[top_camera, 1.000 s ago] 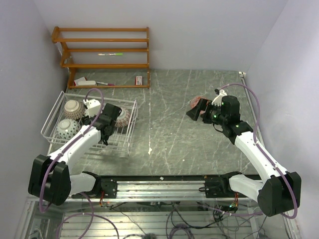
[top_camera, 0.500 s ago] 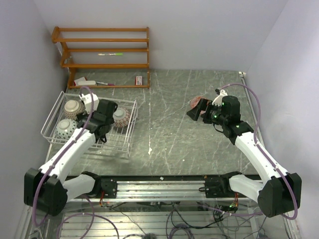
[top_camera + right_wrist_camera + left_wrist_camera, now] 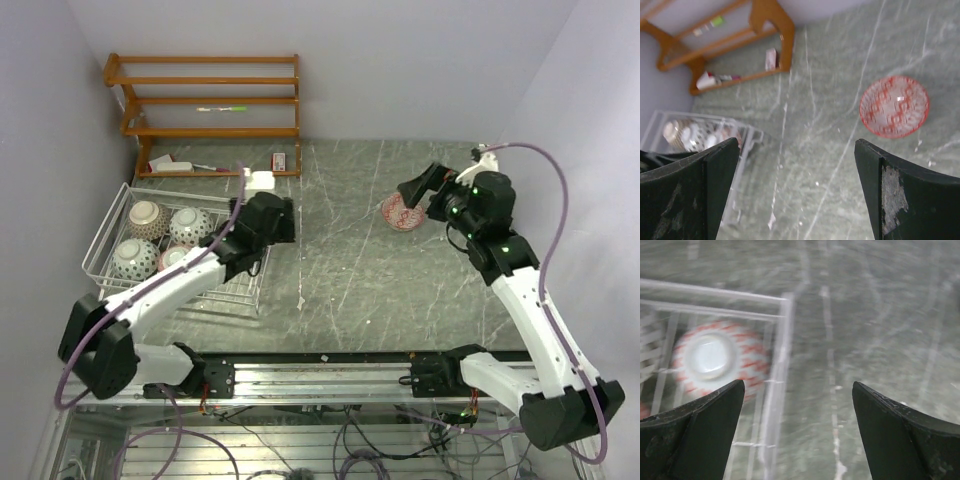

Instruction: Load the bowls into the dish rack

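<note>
The white wire dish rack (image 3: 112,228) stands at the left with several bowls upside down in it, among them a tan one (image 3: 147,215) and a dark-patterned one (image 3: 133,257). My left gripper (image 3: 265,240) hangs open over the rack's right rim. In the left wrist view the gripper (image 3: 797,387) is empty. There a red-and-white bowl (image 3: 715,357) lies upside down just inside the rim (image 3: 782,365). A pink-red bowl (image 3: 402,212) sits upright on the table. My right gripper (image 3: 420,195) is open just behind it. In the right wrist view that bowl (image 3: 894,106) lies ahead, to the right of the empty gripper (image 3: 796,145).
An orange-brown wooden shelf unit (image 3: 205,100) stands against the back wall with small items on its shelves. The side walls run close to the table on the left and right. In the right wrist view the dish rack (image 3: 705,135) shows far left.
My left gripper opened and swung right, from inside the rack to its right rim. My right gripper rose and drew back from the pink-red bowl, which now stands uncovered.
</note>
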You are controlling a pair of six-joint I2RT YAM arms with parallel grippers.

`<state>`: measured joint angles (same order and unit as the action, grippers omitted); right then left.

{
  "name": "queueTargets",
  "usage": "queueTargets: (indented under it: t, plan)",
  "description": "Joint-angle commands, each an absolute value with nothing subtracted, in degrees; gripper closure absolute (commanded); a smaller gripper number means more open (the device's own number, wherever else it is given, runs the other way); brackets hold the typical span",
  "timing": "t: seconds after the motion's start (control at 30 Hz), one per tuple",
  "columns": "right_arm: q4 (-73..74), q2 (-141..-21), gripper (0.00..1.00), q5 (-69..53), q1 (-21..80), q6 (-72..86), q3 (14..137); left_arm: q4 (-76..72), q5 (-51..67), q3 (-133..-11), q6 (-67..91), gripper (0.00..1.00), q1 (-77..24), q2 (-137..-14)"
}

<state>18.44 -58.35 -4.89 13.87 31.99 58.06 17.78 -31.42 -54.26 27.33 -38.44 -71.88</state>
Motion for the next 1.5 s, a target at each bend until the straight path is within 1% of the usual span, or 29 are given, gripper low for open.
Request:
queueTargets:
  t: [0.0,0.13,0.2,0.43,0.73,0.9,1.07,1.27,1.3,1.37,1.47]
  plan:
    - [21.5,-55.0,0.0,2.8,13.7,34.5,63.6,1.5,-19.3,-58.8,21.7,0.01,-44.0,-79.3]
    - [24.0,-54.4,0.0,6.2,13.7,34.2,66.6,0.1,-15.5,-68.4,20.4,0.01,-48.6,-89.8]
    - [25.1,-53.9,0.0,8.2,13.8,34.2,67.5,-2.3,-12.3,-71.1,21.3,0.0,-49.2,-94.3]
    - [25.4,-52.7,0.0,10.5,13.7,34.4,68.5,-10.6,-8.1,-78.7,27.8,0.01,-49.1,-107.9]
    - [25.0,-54.0,0.0,10.0,13.7,33.2,68.7,-7.0,-5.0,-98.3,31.7,0.05,-48.7,-126.1]
    - [24.7,-54.3,0.0,9.8,13.7,32.4,68.8,-7.0,-3.9,-102.9,35.8,0.12,-47.9,-131.6]
    - [24.4,-54.4,0.0,9.3,13.7,32.2,67.8,-5.2,-5.7,-105.1,36.6,0.18,-47.8,-134.7]
    - [23.8,-54.5,0.0,8.7,13.6,32.3,66.9,-5.1,-5.2,-106.9,36.7,0.21,-47.7,-137.9]
    - [23.8,-54.5,0.0,8.7,13.6,32.2,66.8,-4.9,-4.9,-107.4,36.7,0.24,-47.7,-138.4]
    - [23.8,-54.4,0.0,8.9,13.6,32.1,66.5,-4.9,-4.3,-108.2,37.0,0.34,-47.7,-139.3]
    - [24.0,-54.2,0.0,9.2,13.7,32.0,66.2,-5.0,-3.6,-108.8,37.0,0.42,-47.8,-140.3]
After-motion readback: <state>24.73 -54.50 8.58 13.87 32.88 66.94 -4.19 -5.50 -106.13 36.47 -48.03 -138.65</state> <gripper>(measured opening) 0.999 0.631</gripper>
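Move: The last red-patterned bowl on the table lies about 39 cm to the left hand's right, some 13 cm ahead and 15 cm below it. Nearer, an upturned red bowl in the rack sits about 7 cm to that hand's left, 6 cm ahead, 10 cm down; the dish rack's middle is about 21 cm left, roughly level. From the right hand the last bowl is about 13 cm ahead, 2 cm left and 25 cm below. The last bowl's near left rim is what the empty left hand goes for: it sweeps some 33 cm right, then forward and down about 12 cm, turning clockwise about 30 degrees with its left side sinking, while the fingers narrow to two-thirds open around the rim. The right hand first rises 7 cm and edges right, away from the bowl, then waits open. ##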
